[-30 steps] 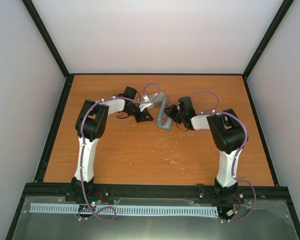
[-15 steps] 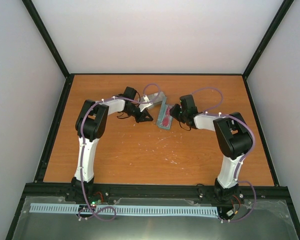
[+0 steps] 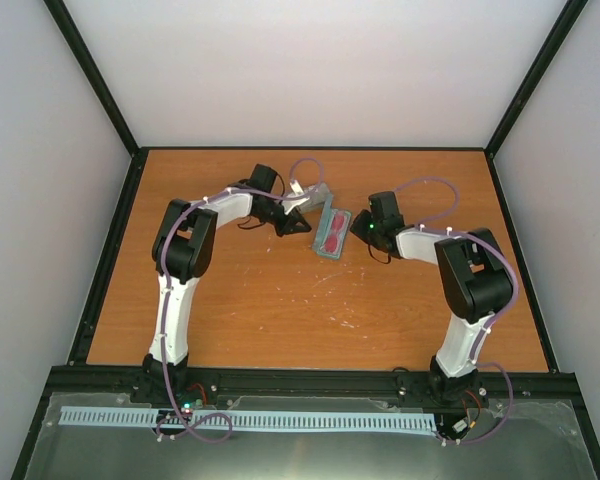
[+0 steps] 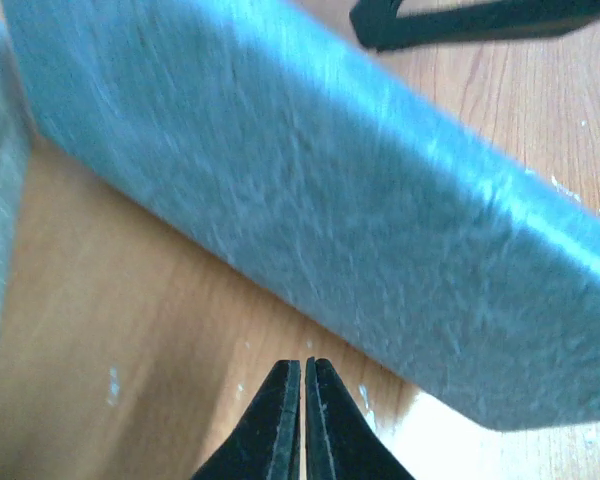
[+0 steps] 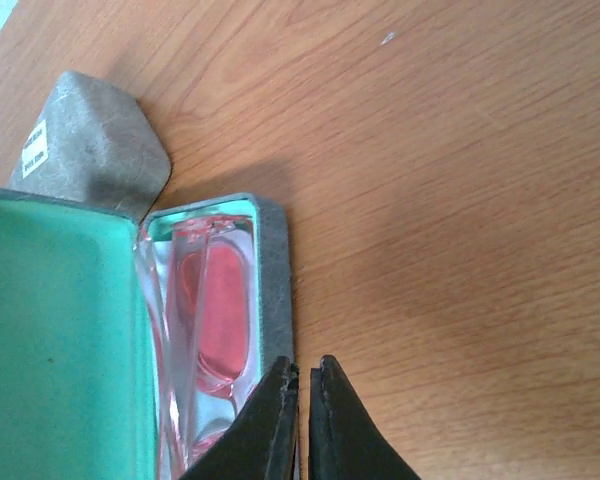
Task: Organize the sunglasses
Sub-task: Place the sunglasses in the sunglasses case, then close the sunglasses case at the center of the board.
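Note:
The sunglasses (image 5: 215, 320), with red-pink lenses and a see-through frame, lie folded inside an open grey case (image 5: 273, 280) with green lining; from above they (image 3: 331, 232) sit mid-table between both arms. My right gripper (image 5: 305, 368) is shut with nothing in it, its tips just outside the case's right wall; in the top view this gripper (image 3: 357, 231) is to the right of the case (image 3: 323, 251). My left gripper (image 4: 303, 368) is shut and empty, low over the table beside the case's grey outer face (image 4: 330, 200). Seen from above, the left gripper (image 3: 304, 226) is at the case's left.
A grey end flap (image 5: 90, 140) with a white label sticks out at the case's far end. White scuff marks (image 3: 345, 315) dot the wooden table (image 3: 240, 310) in front of the case. Black frame rails (image 3: 310, 378) border the table.
My right gripper has shut and drawn back to the right, off the case, leaving the sunglasses uncovered in it. The left gripper has shifted slightly farther back and stayed shut.

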Robot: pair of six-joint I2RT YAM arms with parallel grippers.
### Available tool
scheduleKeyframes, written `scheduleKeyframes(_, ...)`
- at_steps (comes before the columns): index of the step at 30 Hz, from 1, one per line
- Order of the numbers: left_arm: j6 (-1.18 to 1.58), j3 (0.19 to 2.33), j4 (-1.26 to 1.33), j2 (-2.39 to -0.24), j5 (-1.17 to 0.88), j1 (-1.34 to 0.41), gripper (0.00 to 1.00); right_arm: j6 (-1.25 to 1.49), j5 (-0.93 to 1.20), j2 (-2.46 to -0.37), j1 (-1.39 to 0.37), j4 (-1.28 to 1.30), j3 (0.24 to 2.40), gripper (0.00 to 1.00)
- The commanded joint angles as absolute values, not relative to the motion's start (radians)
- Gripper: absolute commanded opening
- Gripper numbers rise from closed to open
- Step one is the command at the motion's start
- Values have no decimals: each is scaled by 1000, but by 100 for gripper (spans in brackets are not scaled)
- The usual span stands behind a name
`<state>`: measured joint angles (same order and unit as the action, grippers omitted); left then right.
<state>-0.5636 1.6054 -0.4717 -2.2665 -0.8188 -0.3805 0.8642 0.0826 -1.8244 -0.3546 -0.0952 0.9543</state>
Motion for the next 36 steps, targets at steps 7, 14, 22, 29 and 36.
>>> scheduleKeyframes(7, -540, 1757, -518, -2256, -847, -413, 6, 883, 162, -1936, -347, -123, 969, 4)
scheduleKeyframes(14, -532, 1800, -523, -2299, -847, -448, 6, 879, 207, -1973, -349, -160, 973, 4)
scheduleKeyframes(22, -527, 1838, -532, -2359, -856, -476, 6, 876, 223, -1961, -350, -196, 946, 4)
scheduleKeyframes(29, -540, 1832, -534, -2410, -848, -507, 6, 864, 234, -1947, -351, -215, 928, 4)
scheduleKeyframes(36, -548, 1814, -530, -2385, -834, -507, 6, 834, 218, -1924, -350, -181, 916, 4)
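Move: The sunglasses case's raised lid stands about 4 cm to the left hand's right, level with it in height and 1 cm farther out; the case body with the sunglasses is some 6 cm right, 1 cm back and 2 cm below. The grey case lies about 7 cm ahead and 2 cm below. From the right hand, the case body lies 5 cm left, 1 cm back, 3 cm below; the grey case 12 cm left, 7 cm ahead. The shut left hand arcs up, then right about 6 cm over the lid; the right sinks 3 cm against the case. ##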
